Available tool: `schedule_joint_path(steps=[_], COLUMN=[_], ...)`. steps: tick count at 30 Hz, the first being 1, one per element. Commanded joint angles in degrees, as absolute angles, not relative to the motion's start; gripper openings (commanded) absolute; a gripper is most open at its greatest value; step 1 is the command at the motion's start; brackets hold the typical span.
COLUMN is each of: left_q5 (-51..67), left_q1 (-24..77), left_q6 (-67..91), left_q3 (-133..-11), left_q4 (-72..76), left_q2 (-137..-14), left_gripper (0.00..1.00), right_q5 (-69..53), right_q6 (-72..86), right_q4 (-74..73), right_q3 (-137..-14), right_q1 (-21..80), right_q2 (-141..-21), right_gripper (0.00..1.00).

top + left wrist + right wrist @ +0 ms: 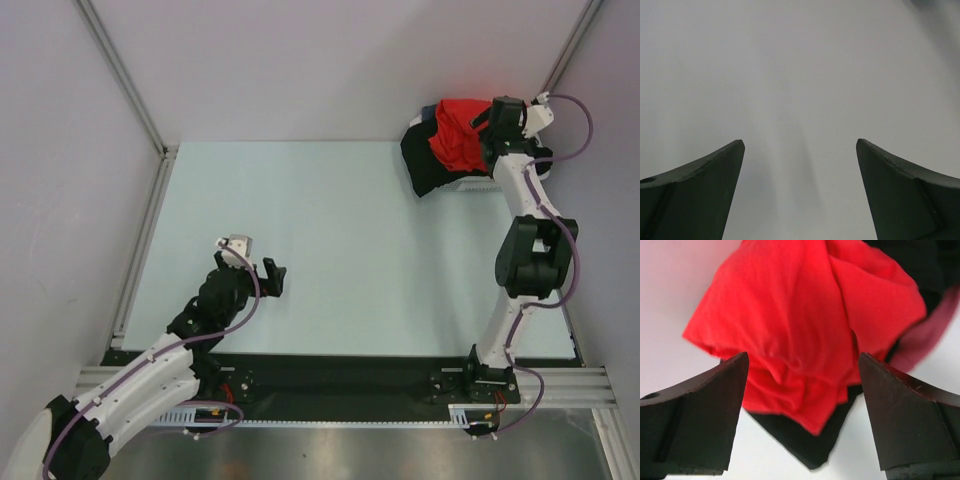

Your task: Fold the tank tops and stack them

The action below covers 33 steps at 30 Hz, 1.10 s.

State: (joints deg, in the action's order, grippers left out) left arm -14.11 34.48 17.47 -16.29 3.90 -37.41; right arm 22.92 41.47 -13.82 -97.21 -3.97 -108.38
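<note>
The red tank top (455,132) lies bunched on top of the black tank top (422,162) at the back right, both draped over a white basket. In the right wrist view the red tank top (805,325) fills the upper frame, and a corner of the black tank top (807,440) hangs below it. My right gripper (484,120) (802,360) is open, its fingers wide apart just in front of the red fabric and holding nothing. My left gripper (266,277) (800,142) is open over the bare table at the near left, far from the garments.
The white basket (474,185) stands in the back right corner, mostly covered by the garments. Grey walls with metal frame rails (140,260) enclose the pale table (330,250) on the left, back and right. A black strip runs along the near edge by the arm bases.
</note>
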Motion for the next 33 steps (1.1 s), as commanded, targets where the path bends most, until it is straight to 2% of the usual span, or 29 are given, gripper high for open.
schedule_joint_path(steps=[1,5,6,7,8,10,11,12,15,18,21,23,26,29,33], left_q5=[-12.9,-13.0,-12.9,-13.0,-13.1,-13.1,-13.1,-13.0,-13.3,-13.3,-13.3,-14.1,-15.2,-16.7,-19.6], left_q1=[34.3,34.3,34.3,34.3,34.3,34.3,34.3,34.3,34.3,34.3,34.3,34.3,34.4,34.4,34.4], left_q6=[17.3,17.3,17.4,17.4,17.4,17.4,17.4,17.3,17.4,17.3,17.4,17.4,17.6,18.0,18.8], left_q3=[-19.0,-19.2,-19.2,-19.2,-19.2,-19.4,-19.5,-19.5,-19.5,-19.5,-19.5,-19.4,-19.4,-19.2,-18.5], left_q4=[5.7,5.8,5.8,5.9,5.8,5.8,5.8,5.7,5.5,5.4,5.4,4.9,4.3,3.5,2.1], left_q2=[-38.1,-38.6,-38.7,-38.8,-38.9,-39.2,-39.4,-39.5,-39.3,-38.9,-38.5,-38.1,-37.0,-35.3,-32.1], left_gripper=[1.00,1.00,1.00,1.00,1.00,1.00,1.00,1.00,1.00,1.00,1.00,1.00,1.00,1.00,1.00], right_q5=[26.1,26.2,26.1,25.4,24.3,21.5,23.0,24.1,27.7,25.7,19.0,10.3,10.0,11.6,12.7], right_q6=[43.3,44.1,44.5,44.6,44.6,44.1,43.4,42.1,34.8,26.8,20.1,16.2,8.6,7.9,11.8], right_q4=[-18.7,-24.3,-25.3,-27.5,-28.1,-27.3,-26.4,-24.8,-18.7,-17.3,-16.0,-14.2,-14.5,-11.7,-6.4], right_q3=[-106.7,-120.0,-124.3,-126.2,-127.7,-128.5,-127.5,-126.2,-122.3,-123.4,-122.3,-119.6,-115.3,-109.6,-99.7], right_q1=[-4.0,-3.8,-3.7,-3.6,-3.6,-2.9,-2.2,-0.4,5.1,9.7,17.2,23.4,32.6,34.6,29.7], right_q2=[-116.1,-125.7,-127.6,-129.0,-129.9,-129.6,-128.1,-124.3,-114.9,-109.0,-101.4,-96.3,-90.5,-83.6,-78.1], right_gripper=[0.95,0.92,0.88,0.79,0.57,0.29,0.08,0.00,0.00,0.00,0.00,0.00,0.00,0.00,0.00])
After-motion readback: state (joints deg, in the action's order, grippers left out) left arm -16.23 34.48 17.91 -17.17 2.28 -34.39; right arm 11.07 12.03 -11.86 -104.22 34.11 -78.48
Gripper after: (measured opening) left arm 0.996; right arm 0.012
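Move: The red tank top lies on the heap just in front of my open right fingers, its middle about 6 cm ahead, 4 cm to the left and 8 cm below. The hanging flap of the black tank top is some 17 cm to my right hand's left, 2 cm ahead and 13 cm down. From my open left hand the red top is roughly 36 cm ahead, 45 cm to the right and near its height. I push my right hand about 7 cm forward and 4 cm down into the red tank top, close my fingers fully on its cloth, then whip it up, left and back off the heap, rising about 35 cm. My wrist tips up and swings some 50 degrees counter-clockwise, and my hand eases slightly right at the end. ##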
